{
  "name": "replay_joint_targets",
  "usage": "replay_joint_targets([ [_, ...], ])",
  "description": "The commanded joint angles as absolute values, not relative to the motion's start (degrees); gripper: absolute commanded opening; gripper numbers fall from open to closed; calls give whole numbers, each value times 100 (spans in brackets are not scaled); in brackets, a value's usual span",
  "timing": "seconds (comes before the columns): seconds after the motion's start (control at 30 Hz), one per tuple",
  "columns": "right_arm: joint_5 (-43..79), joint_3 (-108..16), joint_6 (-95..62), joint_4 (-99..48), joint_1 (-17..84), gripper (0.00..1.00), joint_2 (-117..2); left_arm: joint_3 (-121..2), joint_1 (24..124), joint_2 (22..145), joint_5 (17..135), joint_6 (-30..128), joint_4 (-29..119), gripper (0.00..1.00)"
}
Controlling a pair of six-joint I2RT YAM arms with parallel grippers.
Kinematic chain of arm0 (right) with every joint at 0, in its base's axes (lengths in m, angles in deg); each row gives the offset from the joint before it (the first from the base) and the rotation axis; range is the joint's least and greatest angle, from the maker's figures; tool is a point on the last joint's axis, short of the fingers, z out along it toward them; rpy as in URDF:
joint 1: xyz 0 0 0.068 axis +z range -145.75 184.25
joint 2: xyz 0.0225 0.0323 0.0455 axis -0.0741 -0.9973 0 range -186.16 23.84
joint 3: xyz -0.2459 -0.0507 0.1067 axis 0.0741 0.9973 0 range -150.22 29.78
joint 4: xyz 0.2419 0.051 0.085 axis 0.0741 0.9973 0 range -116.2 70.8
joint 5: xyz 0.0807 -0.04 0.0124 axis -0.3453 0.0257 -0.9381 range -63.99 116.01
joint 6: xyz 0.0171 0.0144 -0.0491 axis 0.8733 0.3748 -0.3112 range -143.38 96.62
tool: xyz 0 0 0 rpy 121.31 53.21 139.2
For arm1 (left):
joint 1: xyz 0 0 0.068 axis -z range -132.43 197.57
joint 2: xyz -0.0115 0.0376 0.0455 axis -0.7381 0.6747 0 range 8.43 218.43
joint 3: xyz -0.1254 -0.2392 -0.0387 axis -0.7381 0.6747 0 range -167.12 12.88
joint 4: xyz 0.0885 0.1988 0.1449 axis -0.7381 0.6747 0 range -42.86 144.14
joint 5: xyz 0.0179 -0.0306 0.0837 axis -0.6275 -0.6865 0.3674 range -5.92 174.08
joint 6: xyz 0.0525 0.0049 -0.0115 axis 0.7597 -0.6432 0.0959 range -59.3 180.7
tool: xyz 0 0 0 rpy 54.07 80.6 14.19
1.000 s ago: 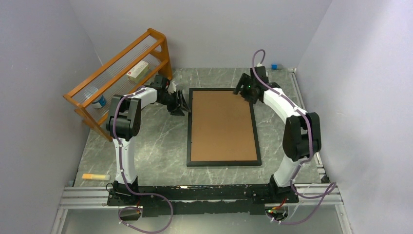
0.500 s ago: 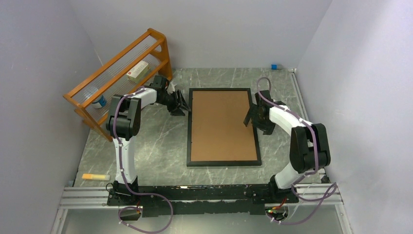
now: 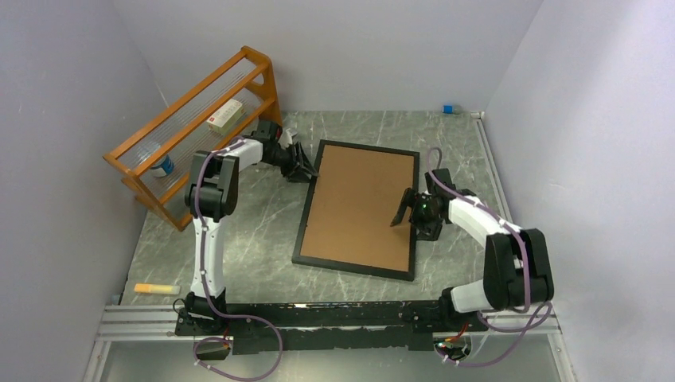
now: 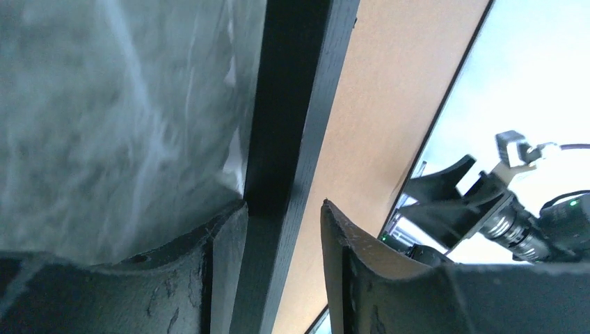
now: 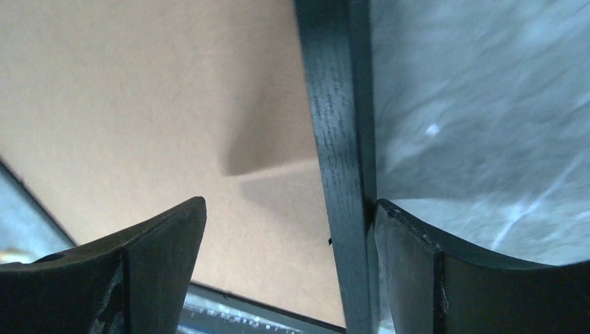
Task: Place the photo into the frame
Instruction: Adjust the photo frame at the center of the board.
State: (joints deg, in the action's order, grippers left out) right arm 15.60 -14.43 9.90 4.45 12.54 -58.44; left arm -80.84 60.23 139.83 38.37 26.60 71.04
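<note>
The frame (image 3: 307, 201) lies flat and slightly askew on the marble table, its brown backing board (image 3: 358, 207) facing up. The photo is hidden. My left gripper (image 3: 306, 169) sits at the frame's left edge. In the left wrist view its jaws (image 4: 282, 216) straddle the black border (image 4: 292, 104), with the left finger against the outer side and a gap at the right finger. My right gripper (image 3: 407, 223) is at the frame's right edge. It stands wide open (image 5: 289, 216), the right finger touching the outside of the border (image 5: 337, 104) and the other over the board (image 5: 139, 104).
An orange wooden rack (image 3: 195, 119) stands at the back left, holding a small box (image 3: 225, 117) and a bottle (image 3: 163, 165). A yellow tube (image 3: 155, 288) lies near the front left. A small blue object (image 3: 448, 108) sits by the back wall.
The frame has turned clockwise, its far end shifting right and its near end left. My right gripper came down the right edge and opened wide. My left gripper followed the left edge.
</note>
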Motion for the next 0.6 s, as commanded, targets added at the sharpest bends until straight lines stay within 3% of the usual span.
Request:
replay_joint_targets([
  [0.0,-115,-914,1427,-66,1467,91,-5058,-8643,6312,14522,3520,2827,7025,48],
  [0.23,-692,40,2202,-1254,2210,90,-4508,-9274,6616,15024,3131,2845,6667,46],
  [0.43,-947,502,2797,-3005,2946,91,-4833,-9723,6961,15581,2694,2556,6244,47],
  [0.57,-633,212,2720,-2684,3131,92,-5104,-10033,6968,15708,2893,2775,6543,48],
])
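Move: The photo frame lies back up, its middle some 17 cm right of and 12 cm back from the left hand, and from the right hand about 15 cm to the left and 4 cm ahead, a couple of cm lower than either. Its far-left corner is about 11 cm ahead and 4 cm right of the left hand; its near-right corner is some 17 cm back and 2 cm right of the right hand. Sweeping back and to the left about 16 cm, the right hand pushes the right rim with its outer finger, the fingers kept wide open and their tips tilting leftward by some 30 degrees. At the same time the left hand, astride the left rim near its far end, goes right and forward about 9 cm with its outer finger against the rim; neither hand closes on the frame. ##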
